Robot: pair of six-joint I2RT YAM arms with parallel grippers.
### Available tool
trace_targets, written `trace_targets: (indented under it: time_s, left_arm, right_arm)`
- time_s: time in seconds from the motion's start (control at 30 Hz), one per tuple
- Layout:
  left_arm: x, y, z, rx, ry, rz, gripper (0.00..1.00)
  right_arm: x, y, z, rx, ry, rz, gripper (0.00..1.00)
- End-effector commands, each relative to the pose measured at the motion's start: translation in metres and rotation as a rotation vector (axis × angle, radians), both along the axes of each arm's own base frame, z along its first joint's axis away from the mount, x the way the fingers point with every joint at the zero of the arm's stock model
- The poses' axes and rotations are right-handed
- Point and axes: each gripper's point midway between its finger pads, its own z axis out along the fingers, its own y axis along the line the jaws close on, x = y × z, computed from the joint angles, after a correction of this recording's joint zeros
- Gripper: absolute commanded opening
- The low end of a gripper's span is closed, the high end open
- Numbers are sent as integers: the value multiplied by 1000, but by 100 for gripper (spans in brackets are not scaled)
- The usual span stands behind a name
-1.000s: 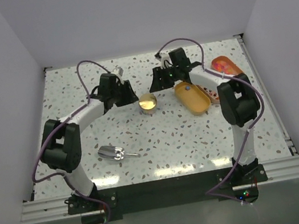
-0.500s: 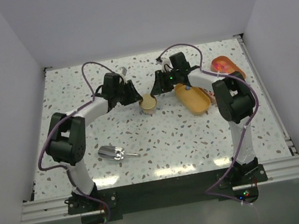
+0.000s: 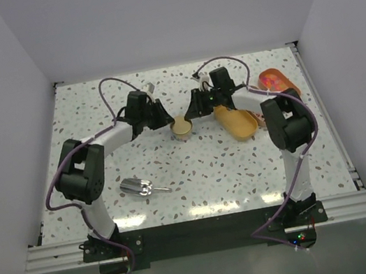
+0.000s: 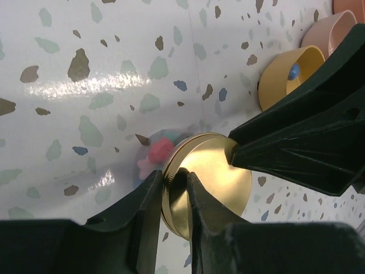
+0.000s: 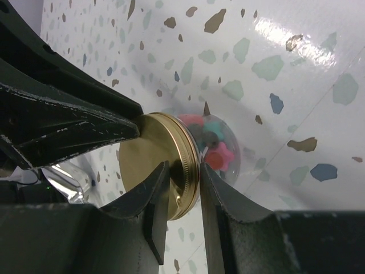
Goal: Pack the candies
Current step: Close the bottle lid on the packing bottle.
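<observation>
A small glass jar with a gold lid (image 3: 181, 127) stands mid-table. Through its glass show candies (image 5: 217, 149), pink and teal, which the left wrist view also catches (image 4: 155, 154). My left gripper (image 3: 166, 120) comes from the left and is shut on the lid's rim (image 4: 174, 180), one finger over the lid top, one outside the rim. From the right, my right gripper (image 3: 194, 111) pinches the opposite rim (image 5: 183, 171) the same way. More candies (image 3: 272, 80) lie in an orange tray at the back right.
A yellow oval tray (image 3: 237, 122) lies right of the jar, holding one blue candy (image 4: 293, 71). A pinkish tray (image 4: 333, 28) sits beside it. A metal scoop (image 3: 138, 187) lies at the front left on the speckled table.
Both arms have stayed close to the jar on either side. Their jaws have narrowed and closed on the lid's rim.
</observation>
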Motion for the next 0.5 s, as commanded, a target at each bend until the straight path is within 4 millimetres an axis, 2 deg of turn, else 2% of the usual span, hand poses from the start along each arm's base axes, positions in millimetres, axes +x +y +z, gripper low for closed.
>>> trace_targets:
  time_s: [0.0,0.03,0.1,0.13,0.2,0.23,0.27,0.3,0.47]
  left_arm:
    - [-32,3,-17,45,70,-2,27]
    - [-37,5,-18,50,73,0,27]
    - [-52,9,-26,61,92,-1,27]
    - [-56,10,-21,55,83,4,27]
    - [-71,15,-29,64,108,5,27]
    - [-75,15,-22,54,96,4,27]
    - [-85,18,-29,62,112,1,27]
    - [-90,14,-22,55,95,-8,27]
    - [-124,6,-27,52,110,-45,28]
  right_arm:
    - [-13,-10,5,-14,1,-19,30]
    - [-22,-12,-2,-18,22,-20,30]
    - [-29,-13,5,2,11,-24,30]
    - [-37,-16,0,-1,22,-28,30]
    - [-49,-19,-4,-3,52,-34,29]
    - [-57,-22,-3,2,44,-36,29]
    - [-62,-22,-3,2,42,-36,29]
    - [-67,-23,-3,0,42,-36,29]
    - [-101,-26,-11,-20,56,-23,28]
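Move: The bottle lid, sitting on the candy-filled packing bottle, is between the two hands. Its middle is about 3 cm right, 2 cm back and 1 cm below the left hand, and some 3 cm left, 2 cm back and 1 cm below the right. From the right hand the yellow tray is roughly 16 cm right, 4 cm back and 6 cm lower; from the left hand the scoop is about 14 cm left, 20 cm back and 6 cm lower. The fingertips, at opposite sides of the lid's rim, come free as both hands draw straight back towards the bases, speeding up over about 10 cm to finish on the near side of the bottle. The right also eases outward to its right; both stay nearly level, then dip slightly at the end, the part-open fingers unchanged. ##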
